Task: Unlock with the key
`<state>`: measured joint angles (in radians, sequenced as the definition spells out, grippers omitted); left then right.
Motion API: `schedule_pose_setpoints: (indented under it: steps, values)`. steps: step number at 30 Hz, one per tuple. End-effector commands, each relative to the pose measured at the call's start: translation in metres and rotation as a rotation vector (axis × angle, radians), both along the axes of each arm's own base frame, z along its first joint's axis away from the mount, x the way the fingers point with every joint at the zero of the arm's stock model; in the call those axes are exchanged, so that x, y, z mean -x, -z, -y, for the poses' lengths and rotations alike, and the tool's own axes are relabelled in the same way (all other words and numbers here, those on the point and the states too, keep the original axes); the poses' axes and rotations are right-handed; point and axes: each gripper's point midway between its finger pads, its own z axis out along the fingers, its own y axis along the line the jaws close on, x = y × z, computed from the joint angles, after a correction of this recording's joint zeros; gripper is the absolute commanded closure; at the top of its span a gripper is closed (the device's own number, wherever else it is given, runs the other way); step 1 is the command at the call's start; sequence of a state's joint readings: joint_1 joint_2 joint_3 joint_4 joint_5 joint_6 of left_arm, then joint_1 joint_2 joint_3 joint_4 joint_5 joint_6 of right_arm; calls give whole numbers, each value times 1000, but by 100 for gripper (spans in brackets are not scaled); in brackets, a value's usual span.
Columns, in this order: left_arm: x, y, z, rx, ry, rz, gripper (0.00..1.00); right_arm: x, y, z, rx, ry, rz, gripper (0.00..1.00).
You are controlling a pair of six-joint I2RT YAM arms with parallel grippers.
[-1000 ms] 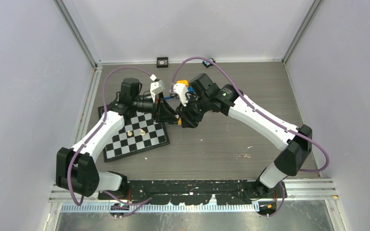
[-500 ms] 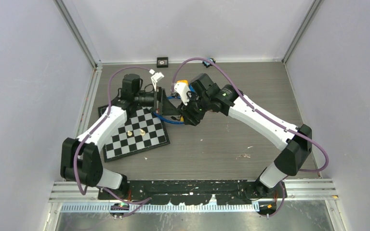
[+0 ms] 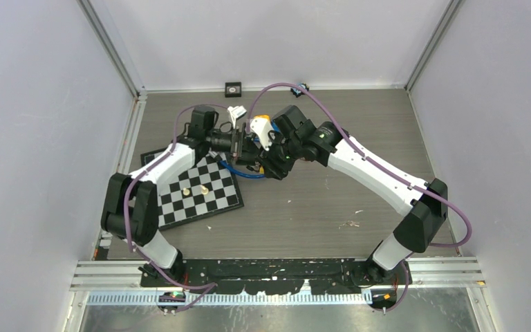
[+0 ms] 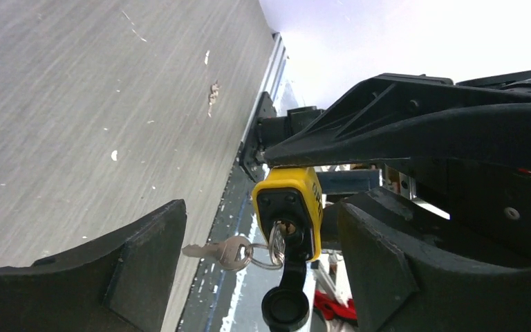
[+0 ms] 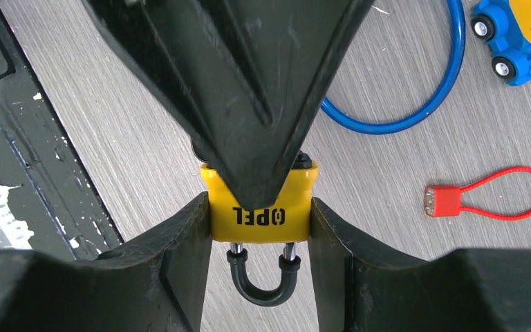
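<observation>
My right gripper [image 5: 259,232] is shut on a yellow padlock [image 5: 259,207], squeezing its two sides. The black shackle [image 5: 259,287] points toward the camera and both its legs meet the body. In the left wrist view a key [image 4: 278,234] sits in the keyhole in the padlock's [image 4: 292,197] underside. A ring hangs from it with a second silver key [image 4: 222,252], and a black dust cap [image 4: 285,308] dangles below. My left gripper [image 4: 261,238] is open, with a finger on each side of the key and touching nothing. From above, both grippers meet at the table's middle back [image 3: 252,151].
A blue ring [image 5: 394,104], a blue toy car [image 5: 518,34] and a red cable seal [image 5: 487,197] lie on the wood table under the padlock. A chessboard [image 3: 180,207] with two pale pieces [image 3: 195,189] sits at the left. A small black square [image 3: 233,88] rests by the back wall.
My left gripper has opened and let go of the key, which stays in the lock. Its wrist has shifted toward the back. The right arm has held still.
</observation>
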<state>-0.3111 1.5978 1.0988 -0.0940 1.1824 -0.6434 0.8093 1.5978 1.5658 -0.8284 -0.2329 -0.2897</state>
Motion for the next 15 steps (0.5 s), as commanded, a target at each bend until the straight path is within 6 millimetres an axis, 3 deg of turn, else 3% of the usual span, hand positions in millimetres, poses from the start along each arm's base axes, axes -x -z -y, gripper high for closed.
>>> schedule_pose_setpoints:
  steps: [1, 8, 15]
  values:
    - [12, -10, 12, 36, 79, -45, 20, -15, -39, -10, -95, 10, 117, 100]
    - [24, -6, 20, 35, 123, -68, 31, -18, -39, -8, -83, 22, 136, 100]
    - [27, -6, 24, 37, 140, -73, 60, -18, -35, -8, -76, 21, 137, 100]
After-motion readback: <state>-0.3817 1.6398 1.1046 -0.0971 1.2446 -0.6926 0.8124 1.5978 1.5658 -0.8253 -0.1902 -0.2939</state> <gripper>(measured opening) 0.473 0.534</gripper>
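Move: Just to the right of the left hand is the key in the yellow padlock's end, about 3 cm right, 2 cm back and roughly level. The padlock body sits about 5 cm right and 2 cm back; the blue cable's loop lies some 20 cm below, 3 cm ahead and 1 cm left, the toy truck 13 cm ahead and 4 cm right on the table. From the right hand, the key is about 3 cm left and 2 cm above. Easing back and to the right, about 3 cm in all and dipping slightly, the left hand brings its sideways-pointing fingers around the padlock's keyhole end, where key and ring are. Its wide-open fingers close to about half open, one on each side, with only a slight wrist turn; whether they grip yet can't be told. The right hand keeps its hold on the padlock, almost still. ##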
